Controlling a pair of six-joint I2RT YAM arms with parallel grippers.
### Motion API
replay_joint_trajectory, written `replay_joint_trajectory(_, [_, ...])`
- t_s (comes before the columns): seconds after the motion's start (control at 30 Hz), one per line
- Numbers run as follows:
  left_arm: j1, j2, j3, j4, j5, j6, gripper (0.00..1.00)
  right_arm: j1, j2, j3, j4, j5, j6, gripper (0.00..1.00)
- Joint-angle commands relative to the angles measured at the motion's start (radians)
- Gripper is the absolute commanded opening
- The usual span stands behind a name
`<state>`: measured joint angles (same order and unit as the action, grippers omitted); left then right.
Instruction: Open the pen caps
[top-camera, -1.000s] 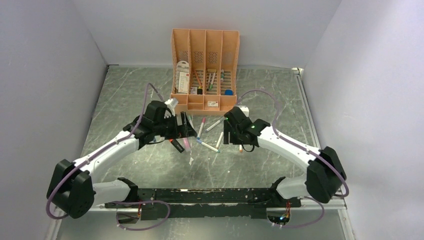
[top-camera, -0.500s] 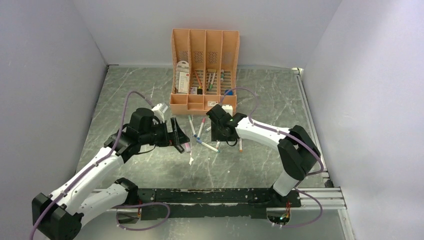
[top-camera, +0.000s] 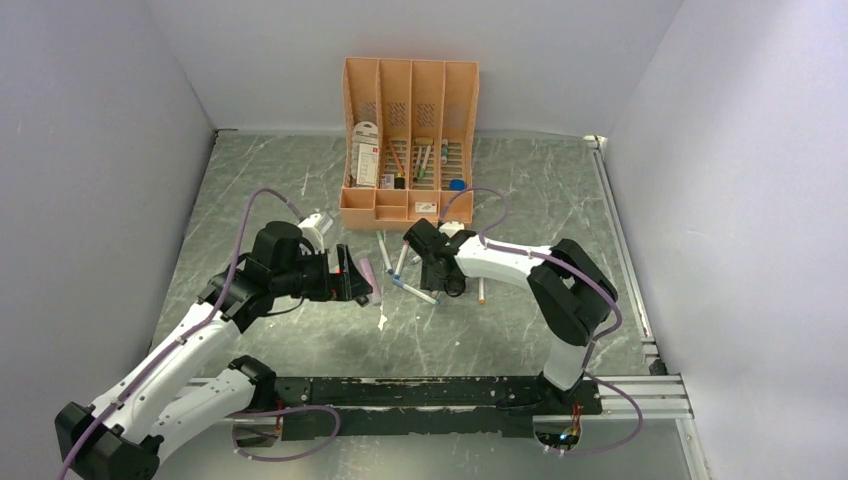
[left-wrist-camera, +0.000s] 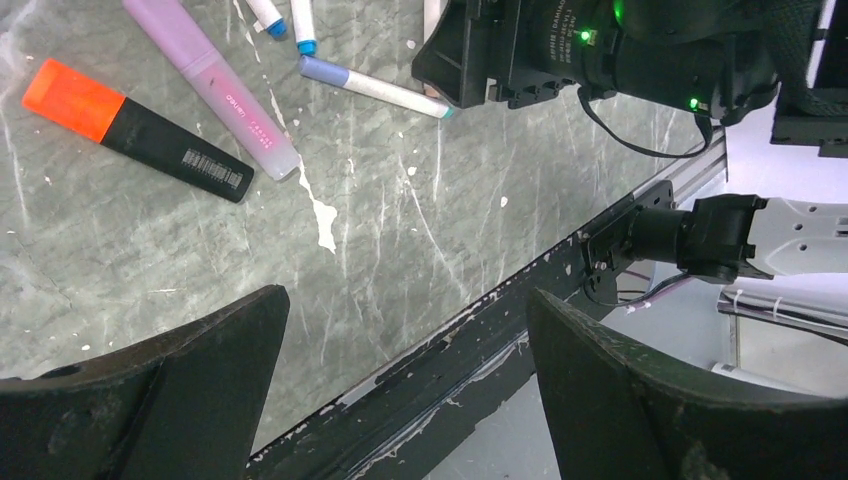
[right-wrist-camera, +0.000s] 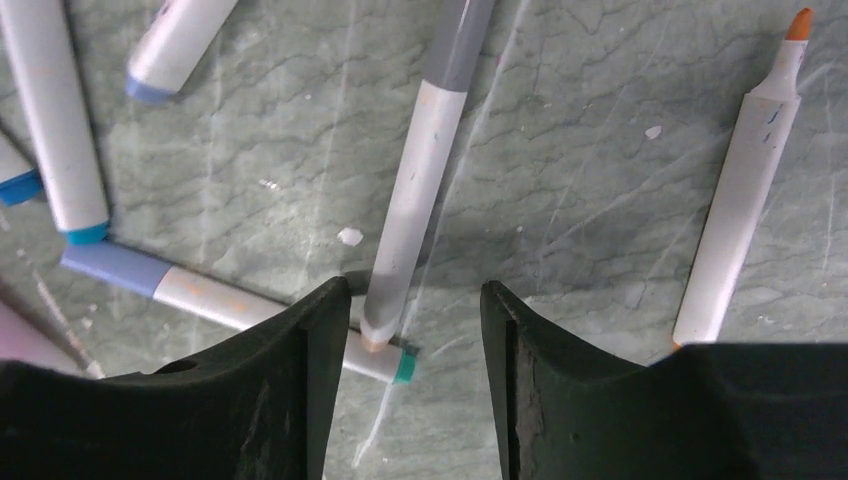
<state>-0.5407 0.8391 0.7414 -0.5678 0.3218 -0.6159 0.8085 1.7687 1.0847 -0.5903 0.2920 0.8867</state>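
Several pens lie in a loose cluster (top-camera: 402, 268) in front of the organizer. My right gripper (right-wrist-camera: 415, 300) (top-camera: 434, 268) hangs open, straddling the end of a slim white marker (right-wrist-camera: 420, 190) with a grey cap (right-wrist-camera: 465, 40). That end sits close to the left finger without being pinched. Under it lies a marker with a periwinkle cap (right-wrist-camera: 112, 268) and a green end. An uncapped orange-tipped marker (right-wrist-camera: 740, 210) lies to the right. My left gripper (left-wrist-camera: 405, 310) (top-camera: 360, 284) is wide open and empty, high above the middle of the table. Beyond it lie a black highlighter with an orange cap (left-wrist-camera: 75, 98) and a lilac highlighter (left-wrist-camera: 215, 90).
The peach desk organizer (top-camera: 410, 205) stands at the back with its own pens and cards. The black rail (left-wrist-camera: 480, 350) runs along the table's near edge. White walls close in left, right and behind. Two more white markers with blue ends (right-wrist-camera: 60, 140) lie left of my right gripper.
My right gripper has swung left over the pen cluster and its jaws have narrowed. My left arm has drawn back to the left, its gripper staying wide open.
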Motion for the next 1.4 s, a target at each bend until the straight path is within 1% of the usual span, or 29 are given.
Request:
replay_joint_trajectory(0.0, [-0.007, -0.012, -0.014, 0.030, 0.031, 0.022, 1.00, 0.003, 0.045, 0.032, -0.016, 0.059, 0.057, 0.49])
replay_joint_trajectory(0.07, [-0.009, -0.025, -0.034, 0.049, 0.058, 0.018, 1.00, 0.004, 0.062, 0.028, -0.021, 0.065, 0.068, 0.45])
replay_joint_trajectory(0.2, [-0.009, -0.057, -0.050, 0.062, 0.100, 0.012, 1.00, 0.004, 0.052, -0.044, 0.025, 0.028, 0.057, 0.36])
replay_joint_trajectory(0.43, [-0.010, -0.073, -0.073, 0.073, 0.141, 0.000, 1.00, -0.011, 0.088, -0.078, 0.045, -0.052, -0.108, 0.09])
replay_joint_trajectory(0.5, [-0.009, -0.065, -0.089, 0.087, 0.144, -0.014, 1.00, -0.024, 0.055, -0.120, 0.050, -0.058, -0.154, 0.04])
replay_joint_trajectory(0.57, [-0.010, -0.050, -0.112, 0.129, 0.151, -0.041, 1.00, -0.044, -0.004, -0.131, 0.044, -0.053, -0.193, 0.00])
replay_joint_trajectory(0.73, [-0.009, 0.027, -0.135, 0.241, 0.116, -0.144, 1.00, -0.095, -0.207, -0.168, 0.049, -0.063, -0.271, 0.00])
replay_joint_trajectory(0.87, [-0.010, 0.053, -0.149, 0.339, 0.065, -0.224, 1.00, -0.108, -0.359, -0.188, 0.051, -0.151, -0.333, 0.00])
replay_joint_trajectory(1.0, [-0.020, 0.071, -0.218, 0.550, 0.094, -0.374, 1.00, -0.109, -0.456, -0.200, 0.052, -0.323, -0.382, 0.00])
replay_joint_trajectory(1.1, [-0.037, 0.108, -0.222, 0.661, 0.140, -0.396, 1.00, -0.109, -0.518, -0.233, 0.093, -0.485, -0.396, 0.00])
replay_joint_trajectory(1.13, [-0.043, 0.128, -0.208, 0.678, 0.157, -0.386, 1.00, -0.108, -0.532, -0.243, 0.106, -0.550, -0.401, 0.00])
replay_joint_trajectory(1.2, [-0.056, 0.167, -0.148, 0.651, 0.171, -0.340, 1.00, -0.108, -0.552, -0.261, 0.133, -0.650, -0.402, 0.00])
replay_joint_trajectory(1.3, [-0.065, 0.214, -0.067, 0.571, 0.145, -0.277, 1.00, -0.108, -0.584, -0.295, 0.161, -0.735, -0.407, 0.00])
replay_joint_trajectory(1.37, [-0.065, 0.233, -0.058, 0.572, 0.148, -0.273, 1.00, -0.109, -0.607, -0.308, 0.170, -0.760, -0.408, 0.00])
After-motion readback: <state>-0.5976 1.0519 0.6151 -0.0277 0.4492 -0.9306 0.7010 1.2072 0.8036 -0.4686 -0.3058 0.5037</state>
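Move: The grey-capped pen lies between the right gripper's open fingers, its middle about 3 cm ahead of the hand and 1 cm lower. The blue-capped pen lies some 5 cm to that hand's left, level with it; the uncapped orange pen is roughly 7 cm right and 2 cm ahead, both 1 cm below. From the high left hand, the grey-capped pen is about 10 cm ahead, 14 cm right and 17 cm down. Close the right fingers on the rear end of the grey-capped pen's white body, shift about 5 cm right close to the table, then raise it some 10 cm while swinging back left and towards the base, rolling the hand's left side up and turning counter-clockwise. Ease the open left gripper slightly back, then bring it about 7 cm right and a little forward towards the raised pen, rolling its left side down. ##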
